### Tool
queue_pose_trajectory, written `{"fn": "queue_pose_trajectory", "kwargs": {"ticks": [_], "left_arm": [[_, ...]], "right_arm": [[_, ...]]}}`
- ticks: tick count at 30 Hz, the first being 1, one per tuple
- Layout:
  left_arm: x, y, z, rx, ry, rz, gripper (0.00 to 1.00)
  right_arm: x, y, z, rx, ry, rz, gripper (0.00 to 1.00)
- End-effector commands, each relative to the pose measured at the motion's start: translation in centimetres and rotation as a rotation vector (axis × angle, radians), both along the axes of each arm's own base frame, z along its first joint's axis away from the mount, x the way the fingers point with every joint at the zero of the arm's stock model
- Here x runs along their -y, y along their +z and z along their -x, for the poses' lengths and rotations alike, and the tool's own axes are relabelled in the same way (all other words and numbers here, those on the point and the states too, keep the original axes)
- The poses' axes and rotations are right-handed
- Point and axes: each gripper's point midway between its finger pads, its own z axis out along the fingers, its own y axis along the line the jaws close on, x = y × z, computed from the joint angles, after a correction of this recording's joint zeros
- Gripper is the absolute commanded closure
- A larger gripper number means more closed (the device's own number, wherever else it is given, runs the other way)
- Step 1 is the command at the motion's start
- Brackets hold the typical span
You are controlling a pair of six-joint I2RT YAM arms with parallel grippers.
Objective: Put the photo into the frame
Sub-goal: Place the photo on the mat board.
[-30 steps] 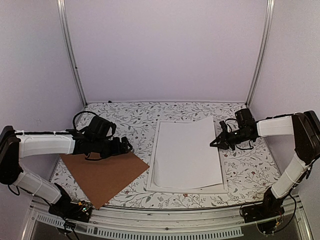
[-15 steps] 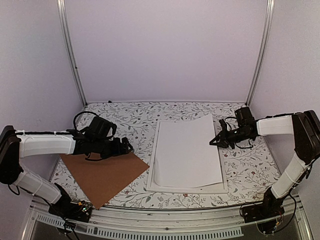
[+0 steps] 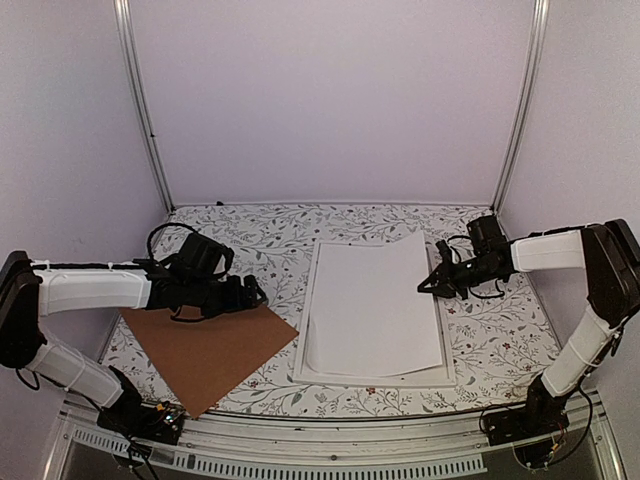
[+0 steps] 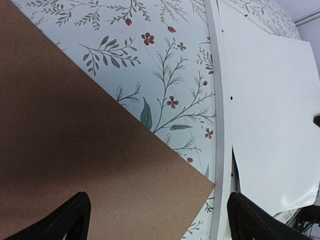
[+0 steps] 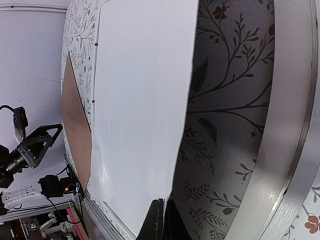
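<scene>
The photo (image 3: 372, 300) lies white back up over the white frame (image 3: 372, 379), with its far right corner jutting past the frame's rim. My right gripper (image 3: 426, 287) is shut on the photo's right edge. In the right wrist view the closed fingers (image 5: 161, 222) pinch the photo (image 5: 140, 110), whose edge is raised and casts a shadow below. My left gripper (image 3: 256, 293) is open and hovers over a corner of the brown backing board (image 3: 205, 345), left of the frame. In the left wrist view the left gripper (image 4: 159, 220) straddles the board's corner (image 4: 75, 150), beside the frame's rim (image 4: 220, 125).
The floral tablecloth (image 3: 250, 240) covers the table. Metal uprights (image 3: 140, 100) stand at the back corners against plain walls. A slotted rail (image 3: 330, 465) runs along the near edge between the arm bases.
My right gripper has moved a little to the left with the photo's edge, and the photo has settled flatter over the frame. The left arm has not moved.
</scene>
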Motion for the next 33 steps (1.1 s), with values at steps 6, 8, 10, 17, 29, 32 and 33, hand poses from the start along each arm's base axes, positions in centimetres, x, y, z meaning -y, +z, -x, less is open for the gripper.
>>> {"fn": "queue_pose_trajectory", "kwargs": {"ticks": [6, 8, 10, 17, 29, 32, 33], "left_arm": [[0.5, 0.3, 0.0, 0.007, -0.015, -0.009, 0.03], [0.6, 0.3, -0.1, 0.007, -0.015, -0.009, 0.03], [0.6, 0.4, -0.1, 0.009, -0.017, -0.009, 0.03], [0.8, 0.5, -0.1, 0.01, -0.021, -0.008, 0.03], [1.2, 0.3, 0.0, 0.005, -0.033, -0.015, 0.03], [0.9, 0.3, -0.2, 0.013, -0.022, -0.03, 0.03], [0.9, 0.3, -0.3, 0.016, -0.019, -0.035, 0.03]], "right_arm": [[-0.2, -0.5, -0.3, 0.005, 0.011, 0.014, 0.91], [-0.1, -0.4, -0.4, 0.006, 0.009, 0.018, 0.88], [-0.1, -0.4, -0.5, 0.007, 0.008, 0.02, 0.85], [0.1, -0.2, -0.7, 0.012, 0.005, 0.041, 0.74], [0.9, -0.5, -0.8, 0.013, -0.014, 0.1, 0.57], [1.2, -0.4, -0.8, 0.02, -0.02, 0.116, 0.54], [1.3, -0.4, -0.8, 0.02, -0.023, 0.123, 0.52]]}}
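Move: The right hand, shut, still pinches the raised right edge of the white-backed photo. The middle of the mat board it is to rest on lies about 13 cm to this hand's left, 2 cm back and some 4 cm below. The frame's right rail runs about 6 cm to its right, level with it fore and aft, also 4 cm below. From the idle left hand, the mat board's middle is roughly 32 cm to the right, 2 cm ahead and 4 cm down. Down by about 1 cm and, late on, about 1 cm to the right goes the right hand, towards the frame's right rail, while its fingers open steadily from shut to nearly half wide and let go of the photo's right edge. The wrist tips only some 5 degrees, its left side dropping slightly; the hand stays low beside the loosened edge. ##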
